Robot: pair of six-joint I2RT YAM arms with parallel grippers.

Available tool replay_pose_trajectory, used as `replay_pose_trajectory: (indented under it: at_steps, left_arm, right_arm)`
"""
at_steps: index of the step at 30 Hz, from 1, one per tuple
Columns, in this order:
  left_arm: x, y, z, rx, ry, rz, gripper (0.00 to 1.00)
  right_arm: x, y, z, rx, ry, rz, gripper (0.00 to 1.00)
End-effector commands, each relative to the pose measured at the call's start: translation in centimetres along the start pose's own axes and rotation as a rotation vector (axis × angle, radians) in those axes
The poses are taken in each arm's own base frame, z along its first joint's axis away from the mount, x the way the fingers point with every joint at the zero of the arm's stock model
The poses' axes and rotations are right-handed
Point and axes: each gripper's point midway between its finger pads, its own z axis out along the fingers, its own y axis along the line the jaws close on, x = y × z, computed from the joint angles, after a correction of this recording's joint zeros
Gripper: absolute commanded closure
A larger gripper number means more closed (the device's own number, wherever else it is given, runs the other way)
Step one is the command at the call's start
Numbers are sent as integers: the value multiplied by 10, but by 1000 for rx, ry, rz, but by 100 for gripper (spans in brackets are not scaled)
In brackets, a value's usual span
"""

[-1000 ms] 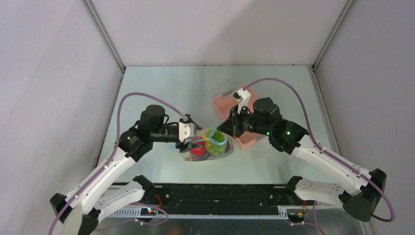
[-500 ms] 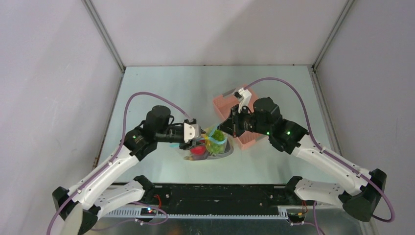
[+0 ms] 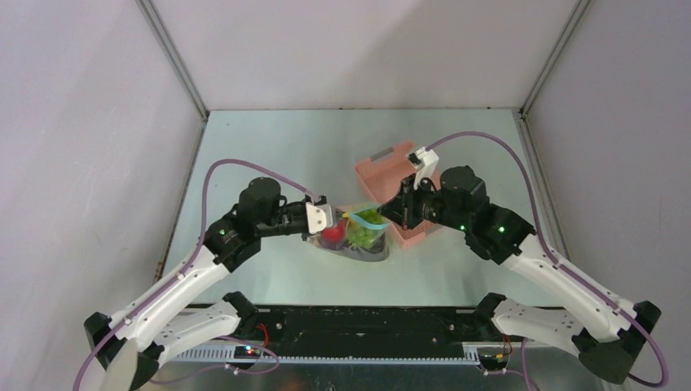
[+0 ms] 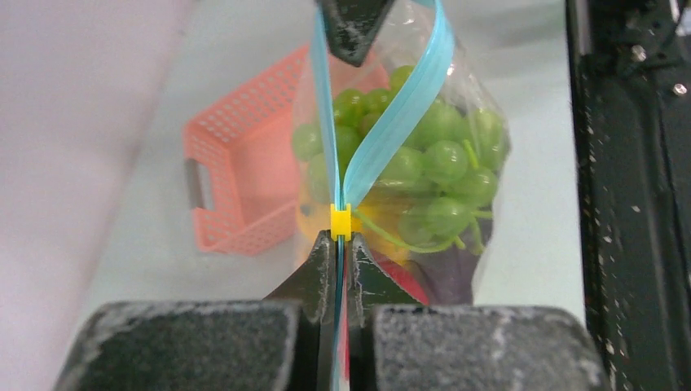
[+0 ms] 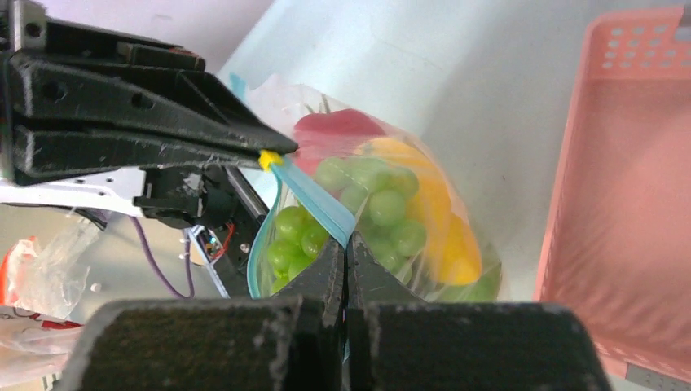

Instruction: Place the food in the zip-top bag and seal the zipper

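Note:
The clear zip-top bag (image 3: 358, 240) rests on the table between my two arms, filled with food: green grapes (image 4: 432, 155), a red fruit (image 5: 338, 130) and a yellow piece (image 5: 452, 236). Its light blue zipper (image 4: 391, 114) runs taut from one gripper to the other, its two strips still apart along the middle. My left gripper (image 4: 340, 238) is shut on the zipper's near end, just behind a small yellow tab (image 4: 341, 221). My right gripper (image 5: 346, 244) is shut on the opposite end. In the top view the left gripper (image 3: 331, 221) and right gripper (image 3: 385, 215) flank the bag.
A pink plastic basket (image 3: 383, 175) stands right behind the bag, under the right wrist; its wall (image 5: 627, 204) fills the right of that wrist's view. The black base rail (image 3: 367, 326) runs along the near table edge.
My left gripper has moved in and closed on the zipper's end. The right arm has pulled back to the right, stretching the bag's mouth flatter between the two grippers.

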Motion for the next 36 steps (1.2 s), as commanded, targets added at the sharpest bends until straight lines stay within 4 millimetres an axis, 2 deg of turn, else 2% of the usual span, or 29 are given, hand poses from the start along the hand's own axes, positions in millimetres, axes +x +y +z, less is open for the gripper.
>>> replay_pose_trajectory:
  at_steps: [1, 2, 3, 5, 6, 7, 8, 9, 10, 11, 12, 13, 15, 18, 20, 22, 23, 26, 28, 30, 33, 36]
  left_arm:
    - [-9, 32, -15, -208, -14, -22, 100]
    - [-10, 33, -14, -215, -20, -52, 100]
    - [-14, 35, -12, -218, -36, -57, 100]
    - [-18, 34, -8, -203, -60, -99, 100]
    - [-19, 35, -6, -201, -64, -106, 100]
    - [-20, 37, -6, -211, -69, -117, 100]
    - [-21, 40, -5, -219, -70, -120, 100]
    - [-21, 42, -5, -229, -67, -126, 100]
    - [-20, 42, -5, -230, -62, -129, 100]
    - [-19, 43, -5, -232, -57, -129, 100]
    - [-17, 41, -6, -228, -49, -131, 100]
    - [-16, 40, -6, -223, -45, -127, 100]
    - [-13, 38, -6, -220, -33, -125, 100]
    - [-10, 36, -7, -215, -16, -121, 100]
    - [-8, 35, -8, -210, -6, -118, 100]
    - [-8, 34, -9, -205, -3, -120, 100]
    - [-10, 34, -9, -203, -5, -122, 100]
    - [-11, 30, -8, -181, -10, -133, 100]
    - [-10, 27, -6, -164, -11, -144, 100]
    - [-10, 25, -4, -150, -10, -159, 100]
    - [-13, 27, -2, -143, -11, -191, 100]
    - [-18, 24, -3, -118, -12, -203, 100]
  right_arm:
    - [-45, 13, -26, -46, -193, -67, 100]
    - [-35, 30, -20, -146, -139, -86, 100]
    - [-33, 42, -17, -213, -128, -123, 100]
    - [2, 87, -7, -430, 23, -205, 100]
    - [5, 94, 3, -456, 61, -255, 100]
    - [25, 100, 3, -470, 147, -268, 100]
    - [26, 100, 9, -457, 171, -299, 100]
    - [30, 87, 13, -376, 192, -294, 100]
    - [26, 80, 11, -327, 176, -281, 100]
    - [13, 61, 7, -229, 128, -262, 100]
    - [12, 50, 5, -180, 118, -218, 100]
    - [-2, 34, -3, -116, 63, -191, 100]
    - [-7, 9, -12, -22, 22, -136, 100]
    - [-5, -8, -20, 49, 15, -115, 100]
    - [-2, -10, -21, 50, 26, -123, 98]
    - [-1, -11, -22, 49, 29, -142, 84]
    - [-1, -10, -22, 40, 30, -164, 81]
    - [-7, 6, -23, -56, 10, -235, 63]
    - [-15, 14, -24, -102, -27, -294, 55]
    - [-23, 22, -26, -144, -66, -370, 49]
    - [-34, 33, -26, -213, -120, -522, 46]
    - [-23, 51, -20, -369, -99, -649, 45]
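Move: The yellow slider on the blue zip strip sits at the left fingertips, about 2 cm to the right and 1 cm ahead of the left hand. The right hand, pinching the strip farther along, has it about 8 cm to its left, 1 cm back and 2 cm lower. From the right hand, the bagged grapes lie about 4 cm left, 2 cm back and 8 cm down, and the pink basket's middle some 6 cm ahead, 6 cm right and 15 cm down. The pinched zip strip is slackened as the right hand swings about 8 cm left and back towards the left hand, then returns just past its start. There the right fingers open about halfway and let go, and the hand rises some 2 cm, turning about 25 degrees with fingertips lifting. The left fingers keep their pinch beside the slider, bobbing up, then ending 2 cm forward and slightly lower, turned counter-clockwise. ##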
